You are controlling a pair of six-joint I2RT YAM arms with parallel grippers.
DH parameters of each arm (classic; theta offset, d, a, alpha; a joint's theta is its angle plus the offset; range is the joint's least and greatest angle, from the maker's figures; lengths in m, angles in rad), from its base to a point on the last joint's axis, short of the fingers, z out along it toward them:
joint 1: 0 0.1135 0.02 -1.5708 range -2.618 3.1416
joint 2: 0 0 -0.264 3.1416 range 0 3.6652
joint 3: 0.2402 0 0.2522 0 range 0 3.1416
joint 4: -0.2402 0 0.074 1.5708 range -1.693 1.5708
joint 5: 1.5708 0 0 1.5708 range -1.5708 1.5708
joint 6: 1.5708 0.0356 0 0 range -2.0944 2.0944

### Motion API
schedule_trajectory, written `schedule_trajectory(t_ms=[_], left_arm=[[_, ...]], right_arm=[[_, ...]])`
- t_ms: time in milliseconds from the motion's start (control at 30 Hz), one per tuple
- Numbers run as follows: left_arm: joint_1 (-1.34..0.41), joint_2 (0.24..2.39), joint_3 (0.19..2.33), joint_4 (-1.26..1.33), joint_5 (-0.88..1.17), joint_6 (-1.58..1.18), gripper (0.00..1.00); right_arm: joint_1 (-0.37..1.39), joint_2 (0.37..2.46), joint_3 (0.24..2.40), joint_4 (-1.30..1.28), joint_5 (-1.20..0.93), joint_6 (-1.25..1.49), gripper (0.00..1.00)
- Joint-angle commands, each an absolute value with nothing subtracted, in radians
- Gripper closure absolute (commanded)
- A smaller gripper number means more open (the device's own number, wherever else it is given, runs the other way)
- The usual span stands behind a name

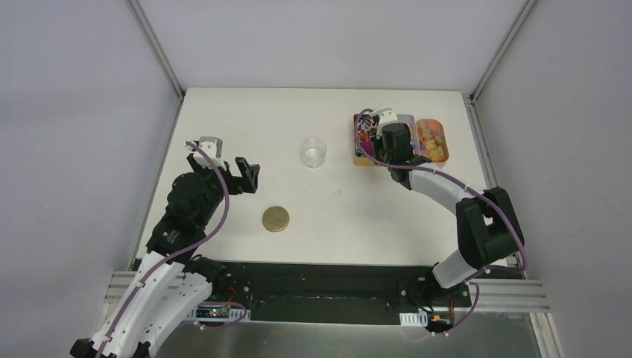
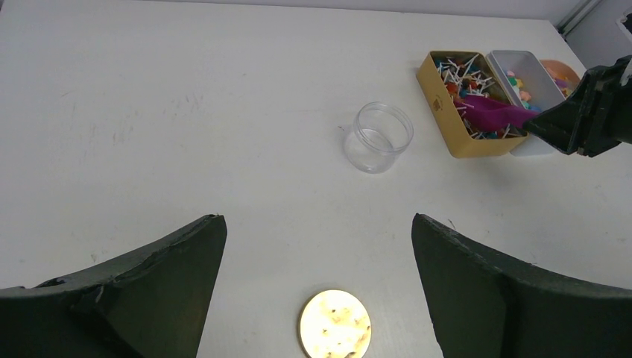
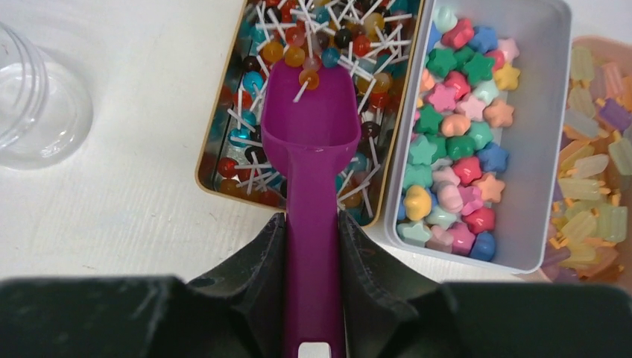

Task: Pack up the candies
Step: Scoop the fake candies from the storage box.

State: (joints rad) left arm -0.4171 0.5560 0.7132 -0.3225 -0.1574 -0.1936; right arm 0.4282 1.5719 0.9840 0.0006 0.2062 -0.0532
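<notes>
The candies fill three containers at the back right: tiny lollipops (image 3: 350,37) in a gold tin (image 3: 211,160), pastel star pieces (image 3: 454,134) in a white tin (image 3: 536,149), and amber and pastel pieces (image 3: 596,194) in an orange tray. My right gripper (image 3: 311,220) is shut on the handle of a magenta scoop (image 3: 309,112). The scoop's bowl lies in the lollipop tin with a couple of lollipops at its mouth. My left gripper (image 2: 317,220) hangs open above the table on the left, holding nothing.
A clear empty jar (image 1: 314,152) stands upright mid-table, left of the tins. The round gold lid (image 1: 276,219) lies flat nearer the arms, just ahead of the left gripper's fingers (image 2: 171,276). The right arm (image 1: 447,194) reaches over the table's right side.
</notes>
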Motion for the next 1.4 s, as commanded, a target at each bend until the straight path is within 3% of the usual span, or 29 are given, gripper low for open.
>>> schedule_trajectory(t_ms=[0,467,1367], left_arm=[[-0.411,0.555,0.718,-0.306,-0.181,-0.179,0.01],[-0.411,0.560,0.718,-0.309,-0.192,-0.177,0.01],[-0.411,0.550,0.729,-0.331,-0.258,-0.186,0.01]], right_arm=[[0.432,1.559,0.898,0.162,0.208,-0.012,1.00],[0.431,1.539,0.730,0.422,0.236,-0.003,1.00],[0.425,1.227,0.368,0.893,0.126,-0.253,1.00]])
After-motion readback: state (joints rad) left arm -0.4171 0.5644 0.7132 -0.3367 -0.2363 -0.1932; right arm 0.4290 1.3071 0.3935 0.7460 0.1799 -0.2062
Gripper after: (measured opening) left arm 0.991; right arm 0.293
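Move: The lollipop tin's middle lies about 8 cm ahead of the right hand, 1 cm to its left and 6 cm below; the held scoop's bowl is already among the candies in the tin's near half. The star-candy box stands roughly 9 cm right of the tin, level with it; the clear jar is about 4 cm ahead and 17 cm left of the right hand. From the idle left hand the tin lies some 22 cm ahead, 30 cm right and 22 cm lower. The lollipops are dug into and lifted with the purple scoop, whose handle the right fingers keep gripped. The right hand first sinks about 3.5 cm with the bowl in the tin, then draws back and climbs out, ending some 5 cm back and slightly right of its start, while the wrist tips the scoop nose up by over 20 degrees. ##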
